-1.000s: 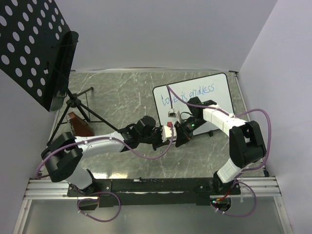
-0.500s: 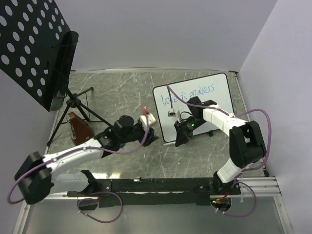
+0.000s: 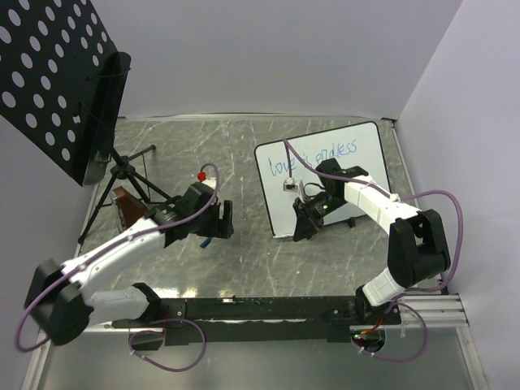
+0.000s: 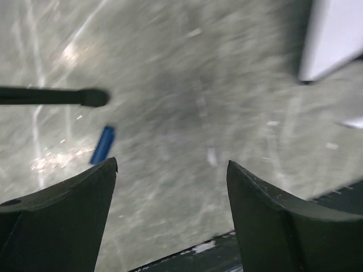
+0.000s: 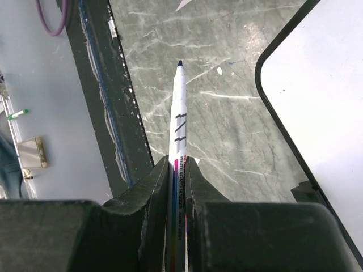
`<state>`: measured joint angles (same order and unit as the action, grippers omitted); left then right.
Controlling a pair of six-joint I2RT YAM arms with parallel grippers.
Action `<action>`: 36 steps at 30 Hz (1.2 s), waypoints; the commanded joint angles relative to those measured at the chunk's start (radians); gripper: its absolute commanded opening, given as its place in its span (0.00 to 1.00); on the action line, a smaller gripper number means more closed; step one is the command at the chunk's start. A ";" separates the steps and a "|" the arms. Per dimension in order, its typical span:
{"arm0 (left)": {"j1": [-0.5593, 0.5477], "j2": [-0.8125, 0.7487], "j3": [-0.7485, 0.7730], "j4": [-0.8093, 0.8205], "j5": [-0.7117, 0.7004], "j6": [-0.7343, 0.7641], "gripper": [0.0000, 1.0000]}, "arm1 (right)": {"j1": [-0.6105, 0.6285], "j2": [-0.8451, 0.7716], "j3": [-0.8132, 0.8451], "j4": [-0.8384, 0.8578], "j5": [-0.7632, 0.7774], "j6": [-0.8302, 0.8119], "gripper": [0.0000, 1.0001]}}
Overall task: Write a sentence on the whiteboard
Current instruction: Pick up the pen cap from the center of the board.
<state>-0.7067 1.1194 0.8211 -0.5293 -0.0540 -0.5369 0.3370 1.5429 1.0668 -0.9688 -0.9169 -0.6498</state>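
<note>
The whiteboard [image 3: 341, 183] lies at the right of the table, tilted, with the sentence [image 3: 313, 160] in blue script along its upper part. My right gripper [image 5: 178, 161] is shut on a white whiteboard marker [image 5: 180, 107]. Its bare dark tip points at the table beside the whiteboard's rounded corner [image 5: 329, 102]. From above, that right gripper [image 3: 302, 227] hangs over the board's near-left edge. My left gripper [image 4: 171, 164] is open and holds nothing. It hovers over the table left of the board [image 4: 334, 34]. A small blue cap [image 4: 102, 144] lies on the table by its left finger.
A black perforated panel [image 3: 49, 73] on a tripod stand fills the back left. One tripod leg [image 4: 51, 96] reaches toward the left gripper. A brown object [image 3: 130, 210] sits beside the stand. The arms' mounting rail [image 3: 260, 309] runs along the near edge.
My left gripper has drawn away from the right gripper, swung left across the table and opened. The blue cap now lies on the table. The right gripper has barely moved.
</note>
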 commanded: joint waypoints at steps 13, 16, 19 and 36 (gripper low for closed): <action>0.119 0.370 0.058 -0.081 -0.110 0.037 0.64 | -0.067 -0.070 0.025 -0.070 -0.096 -0.085 0.00; 0.138 0.405 0.053 -0.064 -0.063 0.048 0.57 | -0.069 -0.070 0.024 -0.073 -0.097 -0.091 0.00; 0.145 0.427 0.049 -0.057 -0.037 0.052 0.53 | -0.072 -0.073 0.024 -0.077 -0.102 -0.094 0.00; 0.125 0.413 -0.076 0.040 0.118 -0.072 0.15 | -0.076 -0.083 0.030 -0.084 -0.109 -0.097 0.00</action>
<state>-0.5533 1.5074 0.8024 -0.5423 -0.0521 -0.5556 0.2699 1.5173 1.0672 -1.0401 -0.9890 -0.7238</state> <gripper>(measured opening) 0.210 0.187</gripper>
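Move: The blue pen cap lies on the table about 5 cm to the left of the open left hand, 1 cm ahead and some 11 cm below. Near it, the tripod leg's rubber foot stands about 4 cm farther out and 2 cm to the right of the cap; the whiteboard's near left corner is roughly 14 cm to the hand's right, 3 cm ahead. From the right hand, the cap is about 26 cm left, 1 cm ahead and 10 cm below. The left hand sinks about 11 cm to the pen cap, swinging some 5 cm left on the way down, while the wrist tilts about 25 degrees so that the fingers point nearly straight down just on the near side of the tripod foot. Its wide-open fingers narrow on the way, the descent eases out at the table, and they close until they pinch the cap, as the right hand keeps hold of the uncapped pen. ##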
